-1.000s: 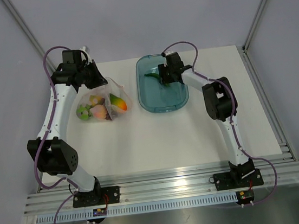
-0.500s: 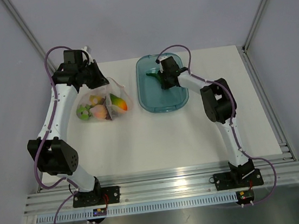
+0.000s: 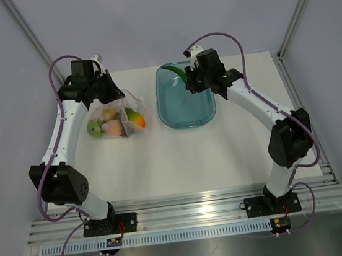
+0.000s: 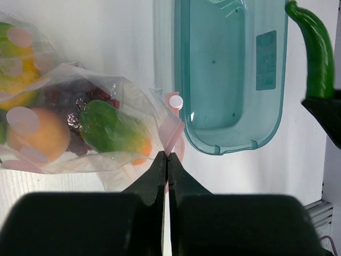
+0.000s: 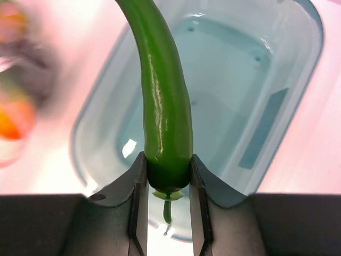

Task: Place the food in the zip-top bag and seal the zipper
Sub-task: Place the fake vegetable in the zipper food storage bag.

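The clear pink-tinted zip-top bag (image 3: 116,117) lies left of the teal tray (image 3: 187,106) with several toy fruits inside: a mango (image 3: 135,117), a peach-pink one (image 3: 113,128) and a green one (image 3: 96,130). My left gripper (image 3: 109,92) is shut on the bag's pinkish zipper edge (image 4: 173,133), with its tips (image 4: 167,156) pinching the strip. The left wrist view shows the mango (image 4: 114,128) and grapes (image 4: 80,98) in the bag (image 4: 64,80). My right gripper (image 3: 192,83) is shut on the stem end of a green chili pepper (image 5: 162,101) and holds it above the tray (image 5: 256,106).
The pepper (image 3: 178,71) sticks out toward the tray's far left corner. The tray (image 4: 229,69) holds nothing else that I can see. White tabletop lies in front of the bag and tray. Grey walls stand close on the left, right and back.
My right gripper has risen from the tray with the green pepper in it, and the arm's elbow has swung out to the right. The left gripper and the bag have stayed put.
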`<move>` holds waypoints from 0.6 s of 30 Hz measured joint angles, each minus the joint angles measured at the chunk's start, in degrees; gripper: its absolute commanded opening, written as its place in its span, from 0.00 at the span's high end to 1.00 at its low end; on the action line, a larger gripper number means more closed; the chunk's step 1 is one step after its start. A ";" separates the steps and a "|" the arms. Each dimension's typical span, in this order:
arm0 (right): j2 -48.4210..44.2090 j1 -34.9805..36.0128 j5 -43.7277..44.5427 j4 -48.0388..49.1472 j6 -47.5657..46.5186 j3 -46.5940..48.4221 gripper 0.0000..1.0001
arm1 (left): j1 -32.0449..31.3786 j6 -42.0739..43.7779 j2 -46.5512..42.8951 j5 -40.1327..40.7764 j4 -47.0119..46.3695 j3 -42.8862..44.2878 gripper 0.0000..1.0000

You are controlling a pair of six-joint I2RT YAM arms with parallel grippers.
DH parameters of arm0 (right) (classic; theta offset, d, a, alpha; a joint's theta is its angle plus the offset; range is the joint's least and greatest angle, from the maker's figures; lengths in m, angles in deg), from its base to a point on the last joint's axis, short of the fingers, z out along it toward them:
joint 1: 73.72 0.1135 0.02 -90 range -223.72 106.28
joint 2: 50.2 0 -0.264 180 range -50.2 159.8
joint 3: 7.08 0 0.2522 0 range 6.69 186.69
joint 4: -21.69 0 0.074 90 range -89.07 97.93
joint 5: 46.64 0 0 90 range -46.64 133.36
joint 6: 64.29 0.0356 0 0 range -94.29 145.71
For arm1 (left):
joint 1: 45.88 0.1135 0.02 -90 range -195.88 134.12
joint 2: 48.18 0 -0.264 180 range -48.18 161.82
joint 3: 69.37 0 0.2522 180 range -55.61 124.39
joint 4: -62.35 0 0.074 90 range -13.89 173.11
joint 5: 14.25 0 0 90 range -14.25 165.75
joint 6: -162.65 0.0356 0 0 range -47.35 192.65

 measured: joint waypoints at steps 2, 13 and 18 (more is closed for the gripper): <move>-4.50 2.78 0.04 -0.61 -0.11 -2.05 0.93 | 0.00 -0.02 -0.37 -0.17 -0.42 -0.52 1.00; -8.76 19.08 0.92 -10.86 6.60 -3.37 1.00 | 0.00 -0.17 -2.32 -0.74 -1.64 -2.49 1.00; -7.37 21.42 1.16 -14.84 6.97 -1.16 1.00 | 0.00 -0.17 -2.32 -1.14 -1.70 -2.58 1.00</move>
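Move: The right hand already holds the green pepper by its stem end. The bag's mouth lies about 21 cm to its left, some 4 cm back and perhaps 6 cm lower. The mango just inside the bag is about 23 cm left, 1 cm back and 16 cm down. The emptied tray sits 6 cm ahead, 1 cm left, 18 cm down. From the left hand, pinching the rim, the mouth is about 4 cm right, 2 cm back and 8 cm below. Keeping its pinch on the pepper's stem end, the right hand swings from above the tray back about 16 cm and left some 10, fast at first and then easing, to a spot back and right of the bag's mouth. It turns some 15 degrees counter-clockwise and ends tipped slightly down, with the pepper's free tip aimed at the mouth. The left fingers stay shut on the rim, holding it up. ##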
